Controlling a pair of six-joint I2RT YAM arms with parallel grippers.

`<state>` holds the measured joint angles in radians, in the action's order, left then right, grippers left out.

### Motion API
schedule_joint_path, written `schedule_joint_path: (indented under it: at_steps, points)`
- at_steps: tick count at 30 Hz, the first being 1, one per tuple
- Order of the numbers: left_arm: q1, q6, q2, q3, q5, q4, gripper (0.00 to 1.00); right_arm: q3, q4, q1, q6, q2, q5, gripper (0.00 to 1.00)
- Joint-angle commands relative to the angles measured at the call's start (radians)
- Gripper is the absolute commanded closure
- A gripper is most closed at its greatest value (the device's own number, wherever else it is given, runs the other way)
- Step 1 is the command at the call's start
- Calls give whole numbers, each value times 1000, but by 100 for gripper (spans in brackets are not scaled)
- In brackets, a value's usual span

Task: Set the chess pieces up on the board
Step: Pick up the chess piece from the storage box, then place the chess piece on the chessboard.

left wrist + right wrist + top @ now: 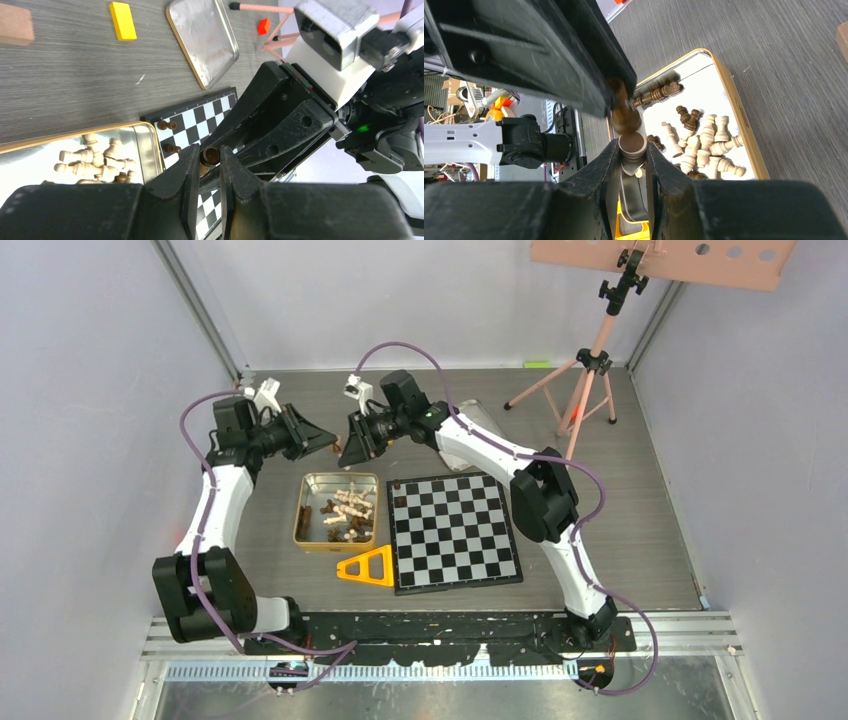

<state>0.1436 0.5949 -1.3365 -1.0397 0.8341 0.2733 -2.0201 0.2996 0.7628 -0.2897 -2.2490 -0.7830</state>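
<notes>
A dark brown chess piece (210, 156) hangs in the air behind the gold tin (300, 510), gripped by my left gripper only. My left gripper (207, 159) is shut on one end of it. My right gripper (632, 150) faces the left one and is shut on another, pale piece. In the top view the two grippers meet tip to tip, left gripper (328, 443) against right gripper (347, 450). The board (470, 540) lies flat to the right of the tin, with two dark pieces (166, 125) along its left edge. Several pale and dark pieces (345, 512) lie in the tin.
A yellow triangle (368, 568) lies in front of the tin. A silver tin lid (202, 40), a yellow block (122, 20) and a brown wooden cube (15, 24) lie at the back. A pink tripod (590, 370) stands at the back right.
</notes>
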Motion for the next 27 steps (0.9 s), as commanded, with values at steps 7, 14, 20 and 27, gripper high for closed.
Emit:
schedule_joint_path:
  at_steps: [7,14,20,27]
  points:
    - [156,-88,51,-38,50,33,100,9,-16,39,4,-56,32,89]
    - [151,-188,100,-58,45,18,100,-21,78,57,60,-58,106,33]
    - [49,-251,79,-100,25,7,100,46,154,12,133,88,141,19]
    - [-245,-353,18,-97,-93,-86,100,254,237,-150,220,361,161,17]
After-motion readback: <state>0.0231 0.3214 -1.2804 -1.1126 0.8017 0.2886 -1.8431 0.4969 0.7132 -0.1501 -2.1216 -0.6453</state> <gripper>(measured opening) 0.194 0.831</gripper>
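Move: The right hand still grips the light chess piece; the storage box it goes to lies about 6 cm back, 2 cm left and 17 cm below. The yellow frame is some 17 cm back, 3 cm right. The left hand still holds a brown piece; the chess board it is meant for lies about 12 cm back, 23 cm right and 22 cm below, the storage box 10 cm back, 1 cm right. Right sinks 7 cm, releases the light piece over the box, retreats right-up; left swings left, rises, swings right. ##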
